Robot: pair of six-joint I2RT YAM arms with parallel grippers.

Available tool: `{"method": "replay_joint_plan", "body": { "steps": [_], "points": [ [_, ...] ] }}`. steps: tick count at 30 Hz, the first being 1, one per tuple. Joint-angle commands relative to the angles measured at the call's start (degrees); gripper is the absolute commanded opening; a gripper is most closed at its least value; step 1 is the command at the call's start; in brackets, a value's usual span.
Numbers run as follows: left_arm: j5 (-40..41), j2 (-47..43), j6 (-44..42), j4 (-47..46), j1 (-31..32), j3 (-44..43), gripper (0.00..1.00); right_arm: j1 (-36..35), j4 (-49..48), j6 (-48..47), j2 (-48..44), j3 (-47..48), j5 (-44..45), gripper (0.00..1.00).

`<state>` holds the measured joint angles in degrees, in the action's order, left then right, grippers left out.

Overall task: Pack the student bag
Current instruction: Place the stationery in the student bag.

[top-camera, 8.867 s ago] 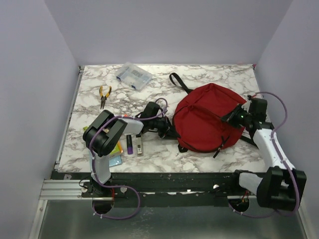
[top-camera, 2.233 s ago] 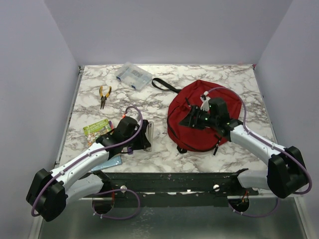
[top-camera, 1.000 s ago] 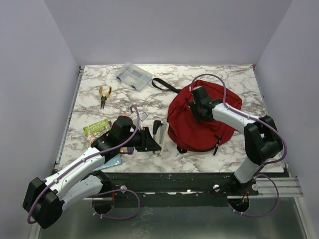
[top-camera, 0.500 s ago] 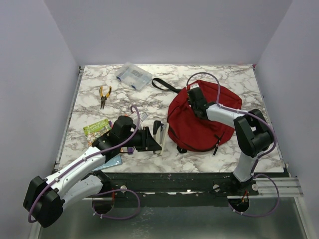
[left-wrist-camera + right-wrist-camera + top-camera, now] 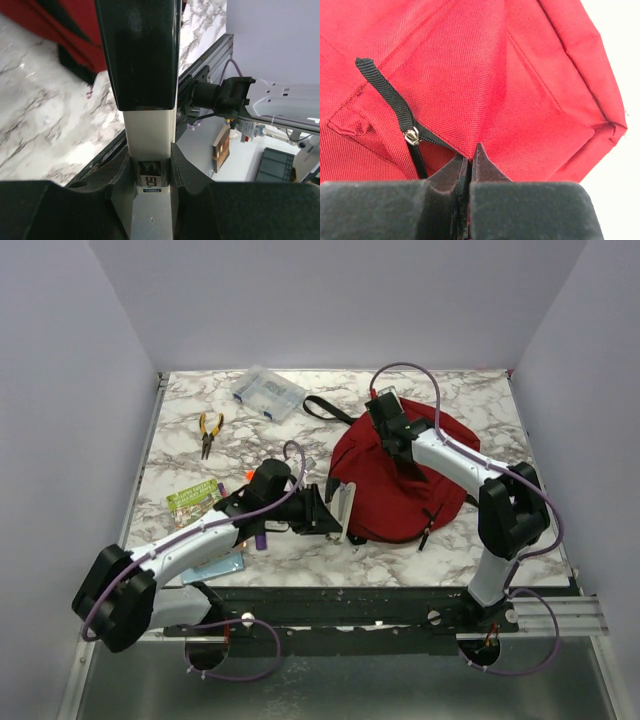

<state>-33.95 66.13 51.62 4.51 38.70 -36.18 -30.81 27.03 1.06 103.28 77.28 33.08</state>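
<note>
The student bag [image 5: 400, 485], dark red with black straps, lies at the right of the table. My right gripper [image 5: 385, 428] is at its far top edge. In the right wrist view this gripper [image 5: 470, 162] is shut on a fold of the bag's red fabric [image 5: 520, 75], just right of the silver zip puller [image 5: 411, 136]. My left gripper [image 5: 335, 510] is shut on a black and white stapler [image 5: 346, 506], holding it right at the bag's left edge. In the left wrist view the stapler [image 5: 147, 125] is clamped between the fingers [image 5: 182, 165], with the red bag [image 5: 60, 20] beyond it.
A clear plastic box [image 5: 267, 392] stands at the back. Yellow-handled pliers [image 5: 209, 429] lie at the left. A green booklet [image 5: 193, 498], a purple marker [image 5: 260, 537] and a blue card [image 5: 215, 568] lie near the left arm. A black strap [image 5: 325, 408] trails from the bag.
The right gripper shut on the bag's fabric by the zip and pulled it up and back. The left arm carried the stapler rightward to the bag's edge.
</note>
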Motion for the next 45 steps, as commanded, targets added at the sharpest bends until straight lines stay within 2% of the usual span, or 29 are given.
{"method": "replay_joint_plan", "body": {
  "steps": [1, 4, 9, 17, 23, 33, 41, 45],
  "points": [
    [-5.3, 7.9, 2.8, -10.7, 1.6, -8.7, 0.00, -0.5, 12.5, 3.9, -3.1, 6.0, -2.4, 0.01],
    [-8.2, 14.6, 4.0, -12.8, 2.3, -13.4, 0.00, -0.4, 15.0, 5.9, -3.6, 7.6, -7.3, 0.00],
    [-12.1, 22.9, 4.3, -14.3, 3.2, -20.1, 0.00, -0.5, 13.6, 8.5, -4.3, 7.2, -14.5, 0.01],
    [-14.6, 32.8, 5.7, -14.9, 3.6, -23.6, 0.00, -0.5, 12.9, 9.9, -4.8, 9.2, -14.6, 0.01],
    [-12.2, 34.0, 5.7, -15.1, 3.6, -23.1, 0.00, -0.5, 12.7, 10.2, -5.7, 9.5, -15.0, 0.01],
    [-14.3, 41.4, 8.3, -15.1, 3.8, -30.7, 0.00, -0.5, 11.0, 10.5, -9.2, 6.4, -19.9, 0.01],
    [-11.4, 38.3, 6.3, -15.0, 4.5, -30.6, 0.00, -0.5, 10.7, 10.1, -9.6, 4.7, -20.3, 0.01],
    [-12.7, 38.5, 4.1, -14.9, 4.9, -30.1, 0.00, -0.5, 10.0, 10.5, -10.5, 3.2, -22.0, 0.01]
  ]
}}
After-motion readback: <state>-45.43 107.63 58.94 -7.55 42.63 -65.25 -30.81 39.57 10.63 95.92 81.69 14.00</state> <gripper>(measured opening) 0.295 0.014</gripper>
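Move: Ahead and to the right of the left hand, which already holds the stapler, lies the student bag's open mouth, about 10 cm farther out, 15 cm right and 7 cm lower. The bag's black tab is some 4 cm back and 6 cm right of that hand, the purple stick roughly 3 cm back and 16 cm left, both about 12 cm below. From the right hand, already pinching the lifted bag cloth, the mouth is about 9 cm back, 1 cm left and 5 cm down. Carrying the stapler in its kept grip, the left hand sweeps about 10 cm right and 5 cm forward in a low arc, sinks to just below its starting height, then edges farther right and forward over the bag's mouth, tipping a little downward. The right hand keeps its pinch, drawing the cloth back and left while raising it, each some 4 cm, and rolling about 20 degrees, left side up. ##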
